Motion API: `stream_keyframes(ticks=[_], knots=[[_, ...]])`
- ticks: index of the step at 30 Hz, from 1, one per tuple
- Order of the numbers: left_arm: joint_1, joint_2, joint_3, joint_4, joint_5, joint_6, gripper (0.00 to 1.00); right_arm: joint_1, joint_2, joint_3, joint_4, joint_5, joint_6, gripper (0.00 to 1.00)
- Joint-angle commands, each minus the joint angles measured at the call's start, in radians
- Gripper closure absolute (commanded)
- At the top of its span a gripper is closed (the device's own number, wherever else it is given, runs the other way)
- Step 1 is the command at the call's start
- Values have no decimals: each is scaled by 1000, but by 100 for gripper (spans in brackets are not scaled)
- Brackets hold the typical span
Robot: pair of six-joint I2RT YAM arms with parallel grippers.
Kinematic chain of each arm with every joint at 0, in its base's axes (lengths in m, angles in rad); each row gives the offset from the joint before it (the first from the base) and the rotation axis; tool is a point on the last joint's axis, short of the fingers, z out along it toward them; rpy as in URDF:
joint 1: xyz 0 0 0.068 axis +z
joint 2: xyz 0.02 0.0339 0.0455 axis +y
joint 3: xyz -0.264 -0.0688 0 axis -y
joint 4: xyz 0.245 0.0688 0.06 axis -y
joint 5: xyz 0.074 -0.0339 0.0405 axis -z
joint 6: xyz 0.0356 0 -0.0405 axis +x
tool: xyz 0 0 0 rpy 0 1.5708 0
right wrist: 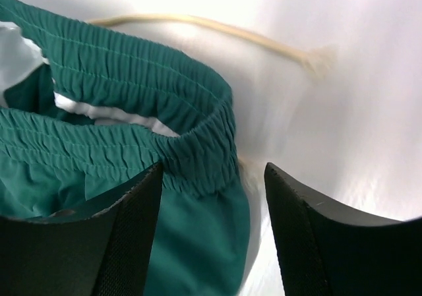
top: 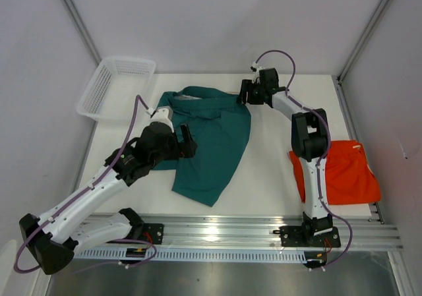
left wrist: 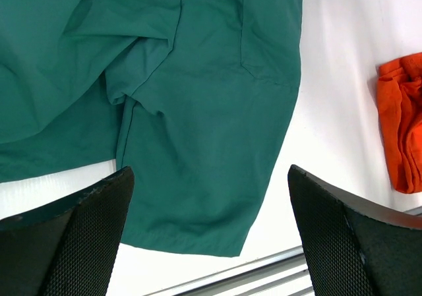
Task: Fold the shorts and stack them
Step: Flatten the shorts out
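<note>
The dark teal shorts [top: 212, 138] lie spread out mid-table, waistband toward the back. My left gripper [top: 188, 142] hovers over their left side, wide open and holding nothing. In the left wrist view a teal leg hem [left wrist: 198, 177] lies flat below the left gripper [left wrist: 211, 171]. My right gripper [top: 243, 95] is at the back right waistband corner. In the right wrist view the right gripper [right wrist: 212, 171] stands open astride the gathered elastic waistband [right wrist: 198, 144]; the right finger is clear of the cloth. A cream drawstring [right wrist: 211, 27] trails beyond. The orange shorts [top: 343, 172] lie folded at the right.
A white mesh basket [top: 115, 88] stands at the back left corner, tilted against the wall. An aluminium rail [top: 264, 230] runs along the table's near edge. The enclosure walls close in on both sides. The orange shorts [left wrist: 402, 124] show at the left wrist view's right edge.
</note>
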Motion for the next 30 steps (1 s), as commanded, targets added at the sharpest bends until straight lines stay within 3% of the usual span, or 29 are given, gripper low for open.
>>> stream_keyframes(ticks=[1, 11, 12, 15, 21, 24, 30], knots=[[-9, -35, -26, 2, -15, -11, 1, -11, 44, 97, 52, -104, -20, 35], [-24, -34, -64, 30, 25, 15, 1, -50, 145, 178, 115, -281, 112, 63], [-36, -26, -67, 45, 43, 32, 1, -48, 148, 183, 110, -282, 113, 77], [-103, 29, -58, 71, 46, 70, 1, -53, 109, 153, 110, -243, 141, 100], [-272, 179, -46, 123, -26, 127, 1, -119, -127, -152, 248, -1, 380, 100], [-320, 242, -53, 142, -49, 146, 1, -157, -247, -266, 125, 159, 469, 100], [-444, 360, -72, 202, -93, 187, 1, -139, -381, -400, 21, 233, 483, 100]])
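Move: The right end of the teal shorts' waistband lies just between my open right fingers, about 1 cm ahead, 1 cm left and 1 cm below. The drawcord's frayed end is some 7 cm beyond that hand, level sideways. From my high left hand, the near leg's right hem corner lies about 14 cm back, 6 cm right and 17 cm down; the other leg is roughly 9 cm left, level, as far down. I ease my right hand 2 cm or so forward and left, shut its fingers on the waistband's end, then drag it about 12 cm right and some 5 cm back, lifting slightly and turning clockwise. Meanwhile my left hand, still wide open, sinks and swings right about 10 cm each and draws back, turning clockwise some 25 degrees, down towards the near leg's hem. ##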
